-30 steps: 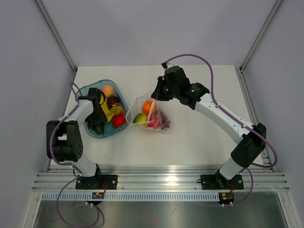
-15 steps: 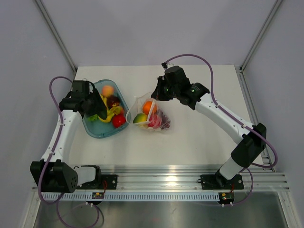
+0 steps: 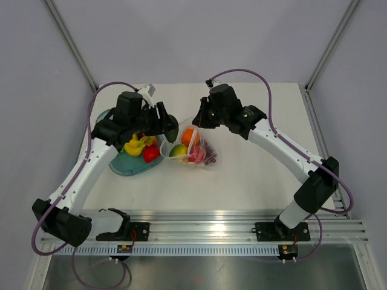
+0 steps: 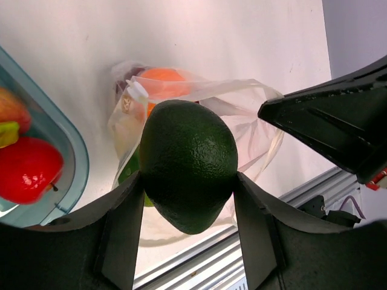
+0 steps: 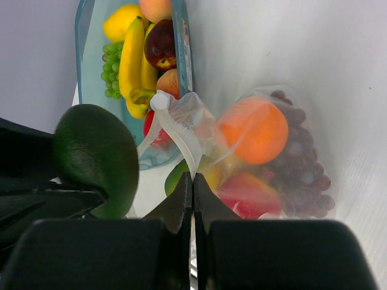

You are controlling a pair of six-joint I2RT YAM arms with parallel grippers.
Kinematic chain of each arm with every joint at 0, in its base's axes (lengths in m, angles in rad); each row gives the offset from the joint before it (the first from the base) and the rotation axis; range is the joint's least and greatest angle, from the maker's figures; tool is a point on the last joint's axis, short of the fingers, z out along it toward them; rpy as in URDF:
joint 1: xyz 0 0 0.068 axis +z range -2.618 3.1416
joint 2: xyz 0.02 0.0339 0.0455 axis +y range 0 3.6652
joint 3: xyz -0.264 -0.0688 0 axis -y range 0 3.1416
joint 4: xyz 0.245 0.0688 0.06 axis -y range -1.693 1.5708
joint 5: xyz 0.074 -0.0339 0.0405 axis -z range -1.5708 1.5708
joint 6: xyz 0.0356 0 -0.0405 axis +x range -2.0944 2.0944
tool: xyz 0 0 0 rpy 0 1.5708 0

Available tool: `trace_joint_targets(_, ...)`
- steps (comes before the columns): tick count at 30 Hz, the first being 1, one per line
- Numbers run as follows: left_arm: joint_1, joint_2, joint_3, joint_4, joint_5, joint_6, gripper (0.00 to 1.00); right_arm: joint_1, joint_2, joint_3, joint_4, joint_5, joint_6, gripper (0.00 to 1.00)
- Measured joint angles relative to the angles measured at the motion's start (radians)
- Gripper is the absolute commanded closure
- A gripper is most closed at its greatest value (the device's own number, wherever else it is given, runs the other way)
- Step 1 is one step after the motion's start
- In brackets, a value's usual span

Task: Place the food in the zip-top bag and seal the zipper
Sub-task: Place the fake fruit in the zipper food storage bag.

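A dark green avocado (image 4: 188, 163), one piece of the food, sits between the fingers of my left gripper (image 4: 188, 181), which is shut on it. In the top view the left gripper (image 3: 164, 124) hovers just left of the zip-top bag (image 3: 199, 150). My right gripper (image 5: 193, 178) is shut on the bag's mouth edge, pinching the zipper (image 5: 181, 130) and holding the mouth up. Inside the bag lie an orange (image 5: 253, 130), purple grapes (image 5: 302, 163) and a red fruit (image 5: 251, 196). Bananas (image 5: 134, 60), green grapes and red pieces are in the bowl.
The translucent blue-green bowl (image 3: 121, 166) stands left of the bag, under the left arm. The right arm (image 3: 284, 148) reaches diagonally from the near right base. Grey walls close in the table on three sides; an aluminium rail (image 3: 205, 226) runs along the near edge.
The left arm has lifted out of the bowl and swung right with the avocado, still moving beside the bag's mouth. The right gripper and the bag have stayed in place.
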Motion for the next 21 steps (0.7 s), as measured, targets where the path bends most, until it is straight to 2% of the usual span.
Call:
trace_joint_targets(8, -0.066, 0.103, 0.0, 0.05, -0.01, -0.03, 0.73, 0.0, -0.003, -0.002, -0.001, 0.003, 0.001, 1.0)
trace_joint_targets(10, -0.073, 0.114, -0.003, 0.053, -0.016, -0.037, 0.68, 0.0, -0.004, -0.005, -0.001, 0.008, 0.001, 1.0)
trace_joint_targets(11, -0.076, 0.114, -0.01, 0.055, -0.018, -0.041, 0.64, 0.0, -0.004, -0.005, -0.001, 0.009, 0.001, 1.0)
trace_joint_targets(13, -0.077, 0.109, -0.027, 0.059, -0.019, -0.047, 0.45, 0.0, -0.005, -0.005, -0.001, 0.009, 0.001, 1.0)
trace_joint_targets(15, -0.077, 0.107, -0.05, 0.07, -0.017, -0.055, 0.34, 0.0, -0.005, -0.005, -0.001, 0.009, 0.001, 1.0)
trace_joint_targets(16, -0.078, 0.107, -0.058, 0.071, -0.013, -0.057, 0.22, 0.0, -0.005, -0.005, -0.001, 0.009, 0.001, 1.0)
trace_joint_targets(19, -0.082, 0.107, -0.068, 0.067, 0.001, -0.06, 0.07, 0.0, -0.005, -0.005, -0.002, 0.009, 0.001, 1.0)
trace_joint_targets(21, -0.088, 0.107, -0.062, 0.061, 0.011, -0.056, 0.03, 0.0, -0.005, -0.005, -0.003, 0.009, 0.001, 1.0)
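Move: The avocado is already pinched in the left hand, just above the open bag mouth, whose middle is about 3 cm to that hand's right, level with it fore and aft, and some 7 cm below. Inside the bag, the orange is roughly 6 cm ahead, 6 cm right and 18 cm down; the mango is about 3 cm ahead, 1 cm right and 21 cm down. The right hand holds the rim, with the mouth's middle about 7 cm to its left, 1 cm back and 6 cm lower. The avocado is carried by the left hand into the bag mouth, right and down together at first, then almost straight down, about 4 cm right and 5 cm down in all, the fingers tipping slightly more downward. At the bottom of that path the left fingers open wide and let go of the avocado, while the right hand stays in place, still pinching the rim. ##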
